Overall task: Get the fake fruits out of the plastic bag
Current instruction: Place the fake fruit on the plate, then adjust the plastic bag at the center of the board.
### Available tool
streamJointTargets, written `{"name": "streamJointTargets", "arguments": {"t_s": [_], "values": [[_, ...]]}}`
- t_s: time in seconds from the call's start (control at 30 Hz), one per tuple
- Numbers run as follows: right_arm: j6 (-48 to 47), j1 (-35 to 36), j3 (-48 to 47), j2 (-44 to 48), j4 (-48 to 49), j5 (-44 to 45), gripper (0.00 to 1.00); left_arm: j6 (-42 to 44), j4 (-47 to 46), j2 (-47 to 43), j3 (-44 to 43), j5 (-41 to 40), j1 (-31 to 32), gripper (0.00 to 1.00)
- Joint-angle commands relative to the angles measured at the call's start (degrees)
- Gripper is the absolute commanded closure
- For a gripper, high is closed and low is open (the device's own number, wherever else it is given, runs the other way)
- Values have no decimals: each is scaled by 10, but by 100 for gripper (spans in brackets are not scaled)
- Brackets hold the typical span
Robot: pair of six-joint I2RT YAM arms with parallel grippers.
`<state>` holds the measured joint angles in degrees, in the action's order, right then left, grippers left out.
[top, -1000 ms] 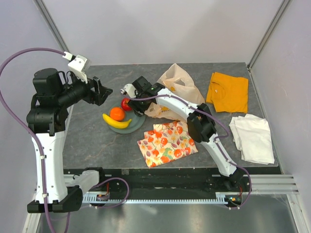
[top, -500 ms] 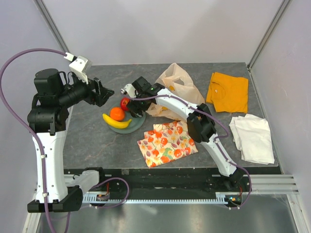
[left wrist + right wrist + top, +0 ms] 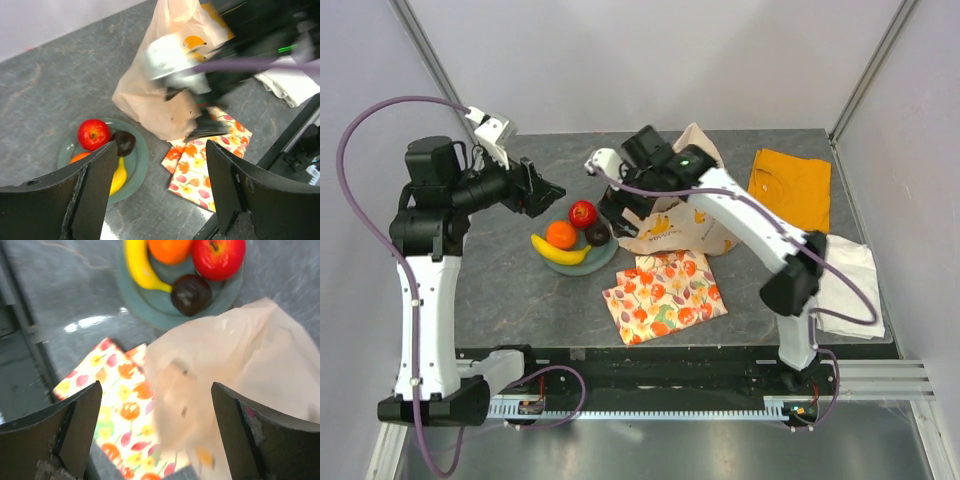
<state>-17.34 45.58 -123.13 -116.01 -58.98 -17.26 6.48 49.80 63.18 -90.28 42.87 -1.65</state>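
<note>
A teal plate [image 3: 603, 258] holds a yellow banana [image 3: 560, 252], an orange [image 3: 560, 234], a red apple [image 3: 583, 213] and a dark purple fruit [image 3: 597, 235]. The cream plastic bag [image 3: 682, 226] lies just right of the plate. My right gripper [image 3: 617, 205] is open and empty, above the bag's left edge, beside the plate. In the right wrist view the gripper [image 3: 156, 385] hangs over the bag [image 3: 235, 370], with the plate [image 3: 150, 305] beyond. My left gripper [image 3: 538, 190] is open and empty, raised left of the plate. Its wrist view shows the gripper [image 3: 161, 145], bag [image 3: 160, 100] and apple [image 3: 93, 134].
A flat fruit-patterned cloth [image 3: 665, 295] lies in front of the bag. A folded orange cloth [image 3: 790, 190] is at the back right. A folded white cloth [image 3: 845, 285] lies at the right edge, partly under my right arm.
My right gripper has lifted off the plate and swung back right over the bag. The dark purple fruit now lies uncovered on the plate. The bag has shifted. The left arm moved slightly right.
</note>
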Motion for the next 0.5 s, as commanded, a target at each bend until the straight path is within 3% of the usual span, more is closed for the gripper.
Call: {"name": "streamJointTargets", "arguments": {"t_s": [0.0, 0.07, 0.1, 0.13, 0.27, 0.47], "values": [[-30, -22, 53, 133, -37, -83, 2, -78, -53, 45, 16, 40, 0, 21], [-38, -49, 71, 160, -37, -98, 2, -95, -75, 75, 3, 63, 7, 19], [-43, -61, 76, 166, -37, -113, 2, -106, -78, 110, -17, 82, 10, 2], [-43, -82, 82, 169, -36, -113, 2, -106, -77, 126, -27, 83, 36, 1], [-43, -124, 98, 158, -26, -90, 9, -96, -75, 195, -60, 84, 93, 1], [-1, -160, 115, 113, 41, -67, 25, -36, -64, 268, -64, 7, 195, 1]]}}
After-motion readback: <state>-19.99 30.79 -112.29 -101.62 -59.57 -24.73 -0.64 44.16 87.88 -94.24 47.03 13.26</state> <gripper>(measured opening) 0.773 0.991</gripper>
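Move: The plastic bag, still standing, has its middle about 11 cm ahead of the right hand, 11 cm to its right and some 10 cm lower. From that hand, the dark fruit on the plate lies about 8 cm ahead, 5 cm left and 16 cm down; the floral cloth about 7 cm back, 9 cm right and 19 cm down. From the left hand, the bag's middle is roughly 15 cm ahead, 25 cm right and 27 cm below. The bag's mouth draws both hands in. The empty right hand leaves the plate, sweeping some 11 cm right and up, then sinks again and edges forward over the bag as its fingers begin to close. The left hand reaches right, down and forward, about 15 cm, tipping down and turning clockwise while its fingers spread wider. Contact with the rim can't be made out. ##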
